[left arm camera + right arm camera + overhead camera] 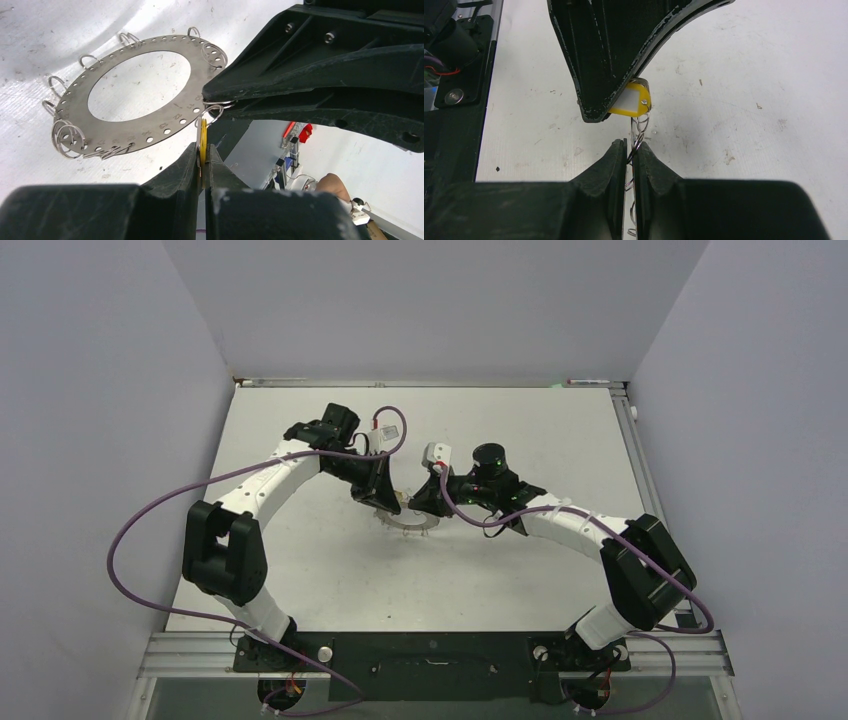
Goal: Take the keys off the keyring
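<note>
The keyring (125, 131) is a flat grey perforated ring with thin wire loops round its edge, held above the white table. In the top view it (408, 523) hangs between both grippers. My left gripper (202, 150) is shut on the key (203, 136), a small yellow flat piece hanging from a wire loop (212, 112) at the ring's rim. My right gripper (630, 147) is shut on the keyring's edge, seen edge-on. In the right wrist view the key (631, 100) shows a white face, pinched under the left gripper's fingers (604, 75).
The white table (520, 440) is walled by grey panels at the back and sides. A metal frame with the arm bases (430, 655) runs along the near edge. Purple cables loop off both arms (140, 530).
</note>
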Controlling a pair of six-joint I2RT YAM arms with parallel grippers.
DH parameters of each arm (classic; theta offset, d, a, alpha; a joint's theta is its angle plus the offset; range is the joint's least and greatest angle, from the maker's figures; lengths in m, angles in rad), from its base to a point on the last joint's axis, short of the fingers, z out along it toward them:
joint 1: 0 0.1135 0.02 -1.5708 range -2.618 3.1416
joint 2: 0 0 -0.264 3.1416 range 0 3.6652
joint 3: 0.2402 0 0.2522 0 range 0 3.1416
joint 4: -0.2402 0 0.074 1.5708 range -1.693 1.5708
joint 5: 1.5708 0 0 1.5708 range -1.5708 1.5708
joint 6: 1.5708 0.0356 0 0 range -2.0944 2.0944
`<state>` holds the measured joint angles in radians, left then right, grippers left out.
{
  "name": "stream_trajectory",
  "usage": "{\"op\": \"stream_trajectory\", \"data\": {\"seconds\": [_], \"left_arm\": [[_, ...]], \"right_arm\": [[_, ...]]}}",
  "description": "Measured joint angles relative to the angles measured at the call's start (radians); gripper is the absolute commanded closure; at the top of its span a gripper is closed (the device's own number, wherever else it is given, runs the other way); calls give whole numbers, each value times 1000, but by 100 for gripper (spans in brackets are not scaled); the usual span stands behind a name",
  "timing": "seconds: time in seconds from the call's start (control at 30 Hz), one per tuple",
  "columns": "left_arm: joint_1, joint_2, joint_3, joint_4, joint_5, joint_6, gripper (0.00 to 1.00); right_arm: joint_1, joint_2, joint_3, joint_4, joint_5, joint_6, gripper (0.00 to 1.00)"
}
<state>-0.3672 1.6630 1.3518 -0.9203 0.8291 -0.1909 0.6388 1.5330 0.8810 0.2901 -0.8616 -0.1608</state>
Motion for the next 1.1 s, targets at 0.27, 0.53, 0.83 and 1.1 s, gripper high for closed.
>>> {"op": "stream_trajectory", "data": {"seconds": [0.27,0.53,0.83,1.1], "left_arm": [[8,0,-2,2,-61,0,100],[9,0,-2,4,-74,1,100],[59,-26,-2,4,-170,57,100],[247,-68,3,-5,-293,209,100]], "right_arm": [[-19,0,0,0,-10,18,95],[-24,0,0,0,-10,20,95],[-31,0,0,-2,-10,23,95],[-37,0,0,-18,-9,24,95]]}}
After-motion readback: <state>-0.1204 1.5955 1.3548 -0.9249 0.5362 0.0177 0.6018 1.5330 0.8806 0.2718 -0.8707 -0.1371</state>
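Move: The left hand already pinches the yellow key tag, whose wire ring meets the small rings at the right fingertips. From the left hand, the keyring plate's middle lies about 3 cm to the right, 2 cm back and 3 cm below; the right fingertips are some 4 cm to the right and level fore and aft. From the right hand the plate's middle is about 3 cm back, 1 cm left and 4 cm lower. The yellow tag's ring comes away from the right fingertips as the left hand, keeping its pinch, eases off slowly, then sweeps left about 11 cm and forward some 6, away from the keyring plate. Its wrist swings roughly 25 degrees so the fingers point more steeply down. The right hand keeps hold of the plate's rim, shifting barely a centimetre right and forward. ##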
